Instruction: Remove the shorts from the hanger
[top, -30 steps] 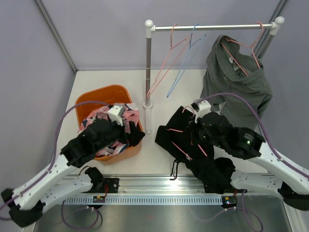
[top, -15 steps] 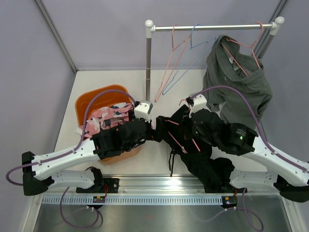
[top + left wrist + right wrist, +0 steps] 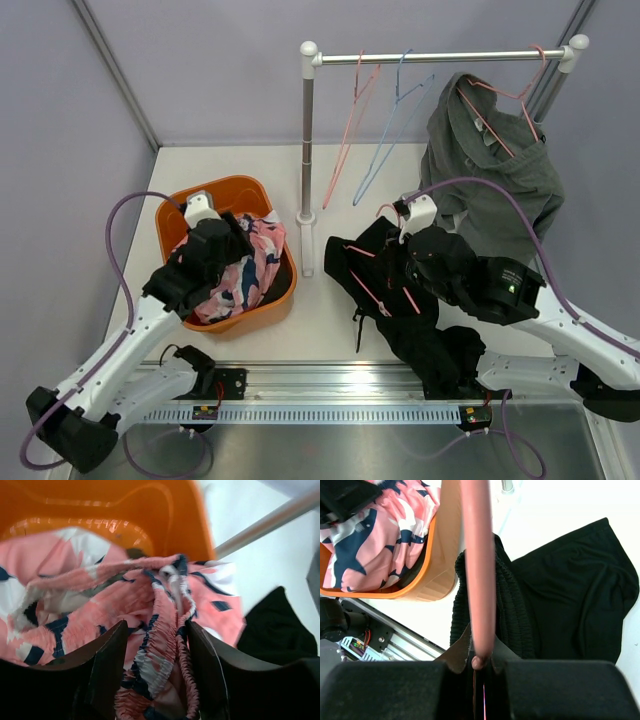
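Note:
Black shorts (image 3: 385,300) (image 3: 570,595) hang on a pink hanger (image 3: 375,292) (image 3: 477,570) held low over the table's middle. My right gripper (image 3: 408,265) (image 3: 481,655) is shut on that hanger's bar. Dark grey-green shorts (image 3: 495,180) hang from another pink hanger (image 3: 500,95) on the rail at the back right. Pink shorts with navy-and-white print (image 3: 245,275) (image 3: 125,590) lie in the orange basket (image 3: 215,190) (image 3: 150,510). My left gripper (image 3: 215,262) (image 3: 156,675) is down in the basket, its jaws half apart around the bunched pink waistband.
The rail's upright post (image 3: 306,150) stands between the basket and the black shorts. An empty pink hanger (image 3: 345,150) and an empty blue hanger (image 3: 385,140) dangle from the rail. Grey walls close in on both sides. A metal track (image 3: 340,410) runs along the near edge.
My left arm swung from the table's middle back over the basket, and its jaws narrowed around the pink waistband. The right gripper shifted slightly with the hanger.

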Robot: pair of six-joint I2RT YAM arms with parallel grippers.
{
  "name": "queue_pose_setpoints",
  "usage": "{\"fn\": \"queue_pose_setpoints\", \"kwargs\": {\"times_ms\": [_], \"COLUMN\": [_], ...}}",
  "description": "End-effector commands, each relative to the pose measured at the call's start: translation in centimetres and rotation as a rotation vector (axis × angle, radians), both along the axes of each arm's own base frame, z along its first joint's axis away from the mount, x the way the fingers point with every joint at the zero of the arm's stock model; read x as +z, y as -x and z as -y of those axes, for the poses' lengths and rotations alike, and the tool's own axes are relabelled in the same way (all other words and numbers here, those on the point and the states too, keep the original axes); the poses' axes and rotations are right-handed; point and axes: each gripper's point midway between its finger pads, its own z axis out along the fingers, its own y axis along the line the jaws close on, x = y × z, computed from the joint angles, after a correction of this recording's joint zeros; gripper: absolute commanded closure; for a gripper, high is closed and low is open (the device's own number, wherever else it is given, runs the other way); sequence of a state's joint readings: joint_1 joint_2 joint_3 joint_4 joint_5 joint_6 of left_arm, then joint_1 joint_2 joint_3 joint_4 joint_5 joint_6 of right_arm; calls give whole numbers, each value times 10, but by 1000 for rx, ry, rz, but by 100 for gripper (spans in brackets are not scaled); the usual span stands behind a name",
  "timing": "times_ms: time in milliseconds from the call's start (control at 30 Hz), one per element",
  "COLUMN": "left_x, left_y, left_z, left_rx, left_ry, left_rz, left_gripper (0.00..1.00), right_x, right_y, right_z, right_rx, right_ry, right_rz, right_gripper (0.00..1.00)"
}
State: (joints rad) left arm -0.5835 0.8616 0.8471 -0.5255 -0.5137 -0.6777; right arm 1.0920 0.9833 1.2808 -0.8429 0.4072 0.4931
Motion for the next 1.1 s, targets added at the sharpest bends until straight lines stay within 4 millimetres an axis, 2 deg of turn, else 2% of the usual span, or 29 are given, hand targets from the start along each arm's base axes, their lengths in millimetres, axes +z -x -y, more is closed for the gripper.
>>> {"fn": "queue_pose_setpoints", "kwargs": {"times_ms": [0, 33, 100, 133, 233, 267, 333, 367, 400, 467, 500, 567, 600, 667, 767, 867, 900, 933, 1000, 1033, 1067], "left_x": [-27, -40, -59, -71, -82, -80, -63, -49, -29, -3, 18, 42, 60, 76, 98, 112, 114, 117, 116, 117, 118], "left_y": [-7, -9, -12, -13, -15, -15, -14, -14, -13, -10, -9, -2, 0, 5, 10, 17, 18, 24, 24, 33, 32], "left_z": [4, -5, -4, -10, -18, -20, -31, -34, -40, -47, -51, -57, -57, -56, -41, -17, -12, 4, 16, 37, 43], "left_rx": [-34, 1, -1, 22, 64, 70, 108, 110, 111, 115, 120, 108, 99, 68, -29, -140, -150, -204, -218, -286, -283], "left_ry": [138, 152, 187, 198, 209, 207, 187, 183, 165, 143, 133, 104, 106, 95, 114, 147, 148, 158, 144, 150, 145], "left_rz": [-79, -108, -168, -197, -226, -216, -159, -121, -53, 13, 61, 117, 154, 186, 228, 253, 253, 254, 248, 243, 248], "left_gripper": [46, 46, 46, 46, 46, 39, 31, 27, 14, 1, 1, 1, 1, 1, 1, 1, 1, 1, 1, 1, 1], "right_x": [34, 35, 34, 33, 32, 31, 30, 29, 29, 30, 30, 31, 32, 32, 35, 37, 37, 40, 41, 44, 43], "right_y": [-1, -1, 0, 1, 2, 2, 3, 3, 4, 4, 4, 4, 4, 4, 2, 0, -1, -2, -3, -3, -4], "right_z": [-5, -6, -4, -4, -2, -1, 1, 1, 2, 2, 2, 2, 2, 2, 1, 0, -1, -1, -3, -3, -4], "right_rx": [1, 5, 7, 10, 5, 5, 7, 6, 6, 6, 8, 8, 8, 8, 5, -1, -1, -3, -3, -5, -5], "right_ry": [-96, -99, -95, -94, -96, -93, -93, -89, -89, -89, -92, -91, -90, -91, -95, -93, -91, -94, -88, -90, -86], "right_rz": [55, 54, 53, 51, 49, 47, 45, 43, 43, 44, 44, 46, 49, 51, 56, 60, 63, 67, 69, 74, 72], "right_gripper": [100, 100, 100, 100, 100, 100, 100, 100, 100, 100, 100, 100, 100, 100, 100, 100, 100, 100, 100, 100, 100]}}
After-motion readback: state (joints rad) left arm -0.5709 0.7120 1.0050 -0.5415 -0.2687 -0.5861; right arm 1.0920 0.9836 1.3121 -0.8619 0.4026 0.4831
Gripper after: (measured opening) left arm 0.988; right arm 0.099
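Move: My left hand still pinches the pink shorts over the orange basket. The basket's middle is about 2 cm ahead, 4 cm to the left and 13 cm below. The rack post stands some 18 cm to that hand's right and 10 cm farther out, and the waist of the black shorts about 34 cm to its right and 8 cm back, near its height. From my right hand the basket's middle lies roughly 40 cm left, 12 cm ahead and 20 cm down. I lower my left hand about 9 cm into the basket, drifting a little left and tipping the fingers down, then open them wide and let go of the pink shorts. I lift straight out by nearly 20 cm, fingers tilting back up, and finish by swinging right and slightly back with the gripper open. My right hand stays put, keeping hold of the hanger with the black shorts. ##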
